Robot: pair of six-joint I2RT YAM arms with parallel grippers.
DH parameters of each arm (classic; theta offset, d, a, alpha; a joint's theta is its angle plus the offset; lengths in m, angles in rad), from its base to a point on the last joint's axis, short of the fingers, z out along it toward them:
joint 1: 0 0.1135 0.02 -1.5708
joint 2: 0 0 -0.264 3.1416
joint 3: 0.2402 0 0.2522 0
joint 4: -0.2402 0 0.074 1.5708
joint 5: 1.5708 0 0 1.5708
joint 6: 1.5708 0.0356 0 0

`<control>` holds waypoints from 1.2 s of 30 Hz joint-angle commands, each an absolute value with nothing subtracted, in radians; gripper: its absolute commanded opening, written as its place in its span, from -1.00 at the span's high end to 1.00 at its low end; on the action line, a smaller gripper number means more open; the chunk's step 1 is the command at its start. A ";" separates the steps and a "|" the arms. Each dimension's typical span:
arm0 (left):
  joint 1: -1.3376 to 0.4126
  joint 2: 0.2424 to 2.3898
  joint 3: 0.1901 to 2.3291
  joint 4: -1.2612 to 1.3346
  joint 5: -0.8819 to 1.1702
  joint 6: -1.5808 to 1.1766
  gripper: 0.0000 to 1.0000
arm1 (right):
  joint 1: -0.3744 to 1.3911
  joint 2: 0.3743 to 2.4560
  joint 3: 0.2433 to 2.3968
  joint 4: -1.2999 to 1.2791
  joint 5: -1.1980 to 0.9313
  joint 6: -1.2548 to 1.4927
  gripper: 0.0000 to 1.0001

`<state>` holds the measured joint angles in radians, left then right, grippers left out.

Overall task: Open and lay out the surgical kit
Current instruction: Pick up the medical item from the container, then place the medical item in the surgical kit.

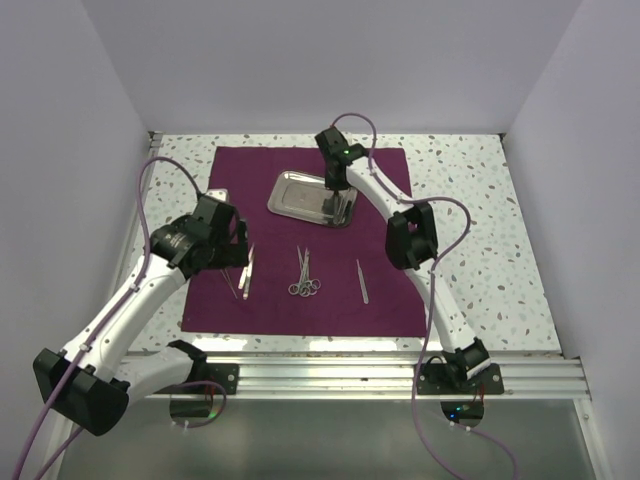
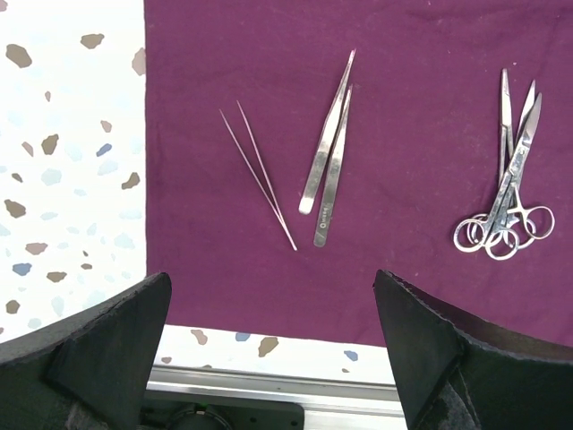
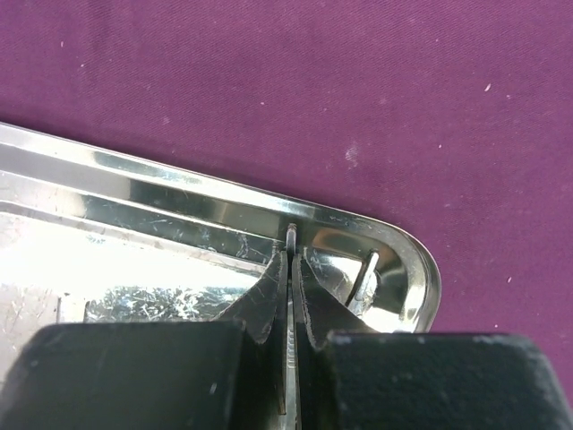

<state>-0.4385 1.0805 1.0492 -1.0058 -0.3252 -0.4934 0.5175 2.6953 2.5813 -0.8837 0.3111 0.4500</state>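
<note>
The plum cloth wrap lies spread flat on the table. On its far half sits the steel tray. My right gripper reaches down into the tray's right end. In the right wrist view that gripper is shut on a slim silver instrument, whose tip pokes out by the tray rim. Ring-handled scissors, flat tweezers and fine-pointed tweezers lie on the cloth. My left gripper hangs open above the cloth's left side, holding nothing.
Another slim silver tool lies alone on the cloth to the right of the scissors. Speckled tabletop surrounds the cloth. An aluminium rail runs along the near edge, and white walls close in the sides and back.
</note>
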 commanded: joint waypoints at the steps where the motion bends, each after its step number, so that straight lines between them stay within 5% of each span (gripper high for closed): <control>1: -0.431 1.095 1.063 -0.959 -0.302 -0.515 -0.99 | 0.497 2.597 2.588 -0.940 0.241 0.442 1.00; 16: -0.433 1.138 1.091 -0.884 -0.279 -0.528 -0.99 | 0.425 2.344 2.447 -0.916 0.140 0.443 1.00; 26: -0.431 1.272 1.219 -0.839 -0.281 -0.465 -0.99 | 0.456 1.882 1.584 -0.678 0.063 0.433 1.00; 36: -0.431 1.354 1.315 -0.838 -0.261 -0.419 -0.99 | 0.505 1.669 1.201 -0.546 -0.057 0.472 1.00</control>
<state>-0.4385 1.3476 1.2678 -0.8707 -0.2741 -0.4519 0.4858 1.7462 1.2720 -0.6514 0.0147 0.4530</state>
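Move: The right hand already grips the medical item in the tray. The slim instrument laid on the cloth, beside which it heads, lies about 31 cm back and 6 cm to the right, some 2 cm lower. The tray's middle is some 6 cm left and 2 cm back; the scissors lie about 28 cm back and 6 cm left. From the open left hand, the slim instrument is about 29 cm right, 1 cm ahead and 16 cm below. Right hand lifts the gripped item about 12 cm, then 20 cm back towards the slim instrument; left advances. ##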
